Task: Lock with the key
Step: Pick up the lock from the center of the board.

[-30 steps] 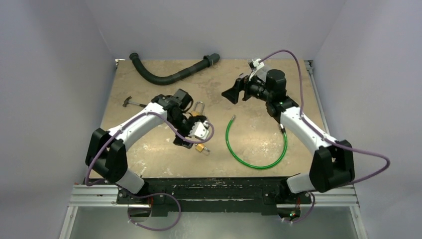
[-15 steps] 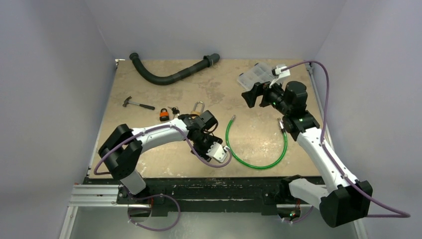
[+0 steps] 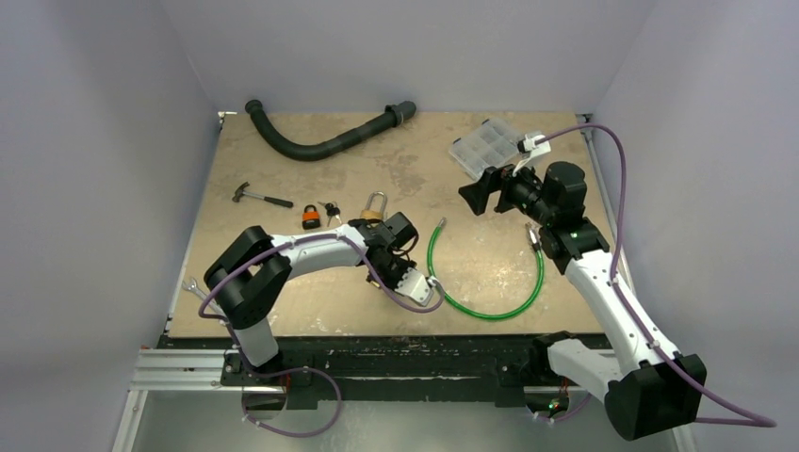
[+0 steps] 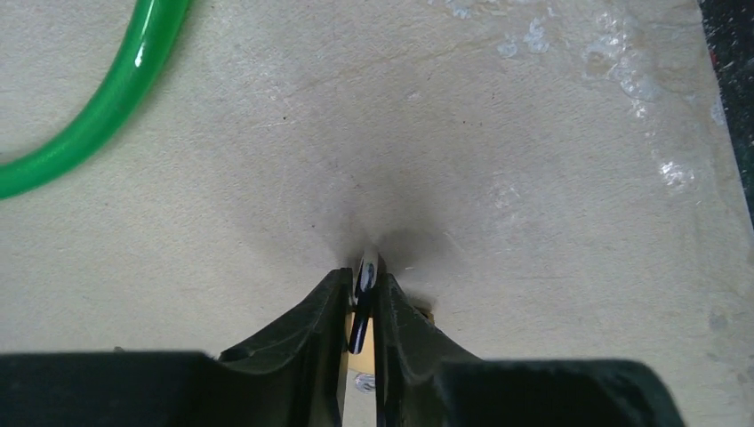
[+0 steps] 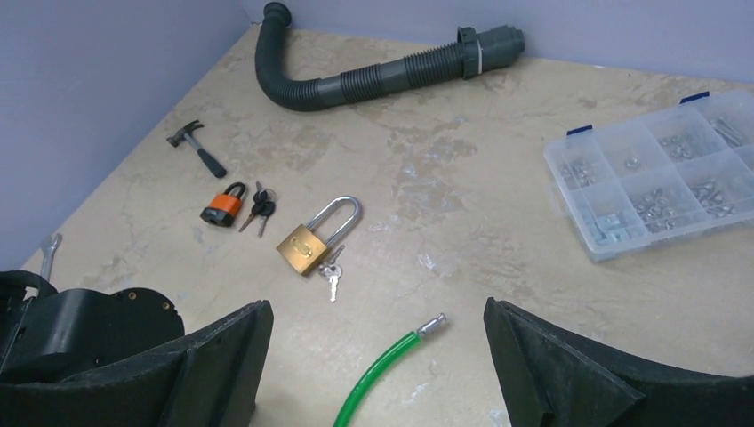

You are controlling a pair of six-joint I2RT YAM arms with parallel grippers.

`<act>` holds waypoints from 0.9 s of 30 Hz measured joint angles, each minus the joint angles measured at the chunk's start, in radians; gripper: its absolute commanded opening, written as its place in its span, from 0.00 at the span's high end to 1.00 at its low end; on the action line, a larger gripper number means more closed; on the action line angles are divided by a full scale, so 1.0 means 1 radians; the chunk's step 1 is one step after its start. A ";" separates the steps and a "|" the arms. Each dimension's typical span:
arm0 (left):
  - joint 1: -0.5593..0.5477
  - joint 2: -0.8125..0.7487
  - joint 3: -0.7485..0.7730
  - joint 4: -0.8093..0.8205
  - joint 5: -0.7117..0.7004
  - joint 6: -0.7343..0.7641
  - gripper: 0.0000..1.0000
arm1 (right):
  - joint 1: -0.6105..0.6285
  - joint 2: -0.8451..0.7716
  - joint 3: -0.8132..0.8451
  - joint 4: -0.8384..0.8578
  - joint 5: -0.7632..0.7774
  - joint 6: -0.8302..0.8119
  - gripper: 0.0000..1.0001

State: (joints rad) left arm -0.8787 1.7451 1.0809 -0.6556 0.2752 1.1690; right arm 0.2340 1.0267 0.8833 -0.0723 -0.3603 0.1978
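My left gripper (image 3: 421,285) (image 4: 365,277) points down at the table near its front edge, shut on a thin dark key (image 4: 362,307) seen edge-on. A small brass lock body (image 4: 359,358) shows just under the jaws. The free metal end of the green cable (image 3: 485,310) (image 5: 433,324) lies to the right. My right gripper (image 3: 477,192) (image 5: 377,307) hovers wide open over the back right, holding nothing. A large brass padlock (image 3: 374,208) (image 5: 305,245) lies flat with its own key (image 5: 331,277) at its base.
An orange padlock (image 3: 310,217) (image 5: 220,209) with a bunch of keys (image 5: 260,207) lies left of the brass one. A small hammer (image 3: 254,196), a dark corrugated hose (image 3: 320,146) and a clear parts box (image 3: 485,144) sit further back. A wrench (image 3: 193,285) lies at the left edge.
My left gripper has swung right toward the green cable, lowered to the table and closed. The right arm has drawn back to the right, still open.
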 measured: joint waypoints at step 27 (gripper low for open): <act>0.255 -0.139 0.505 -0.146 0.717 -0.357 1.00 | -0.003 -0.001 -0.031 0.033 -0.465 -0.179 0.01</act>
State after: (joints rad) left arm -0.6239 1.6062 1.5864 -0.8013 0.9924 0.8124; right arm 0.2310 1.0256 0.8524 -0.0391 -0.8253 0.0185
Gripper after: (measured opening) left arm 0.061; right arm 0.987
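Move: The small brass lock lies right at the left fingers, its shackle between them, its body about 2 cm to their left, 1 cm ahead and 1 cm lower. The long-shackle padlock lies some 15 cm ahead of that hand and 3 cm left; the green hose's near tip about 12 cm ahead and 10 cm right, all on the table. From the right hand the small lock is roughly 11 cm back, 20 cm left and 27 cm below. Left fingers pinch the small lock's shackle, lift about 25 cm and tilt rightward; open right hand draws back-left, turning. ##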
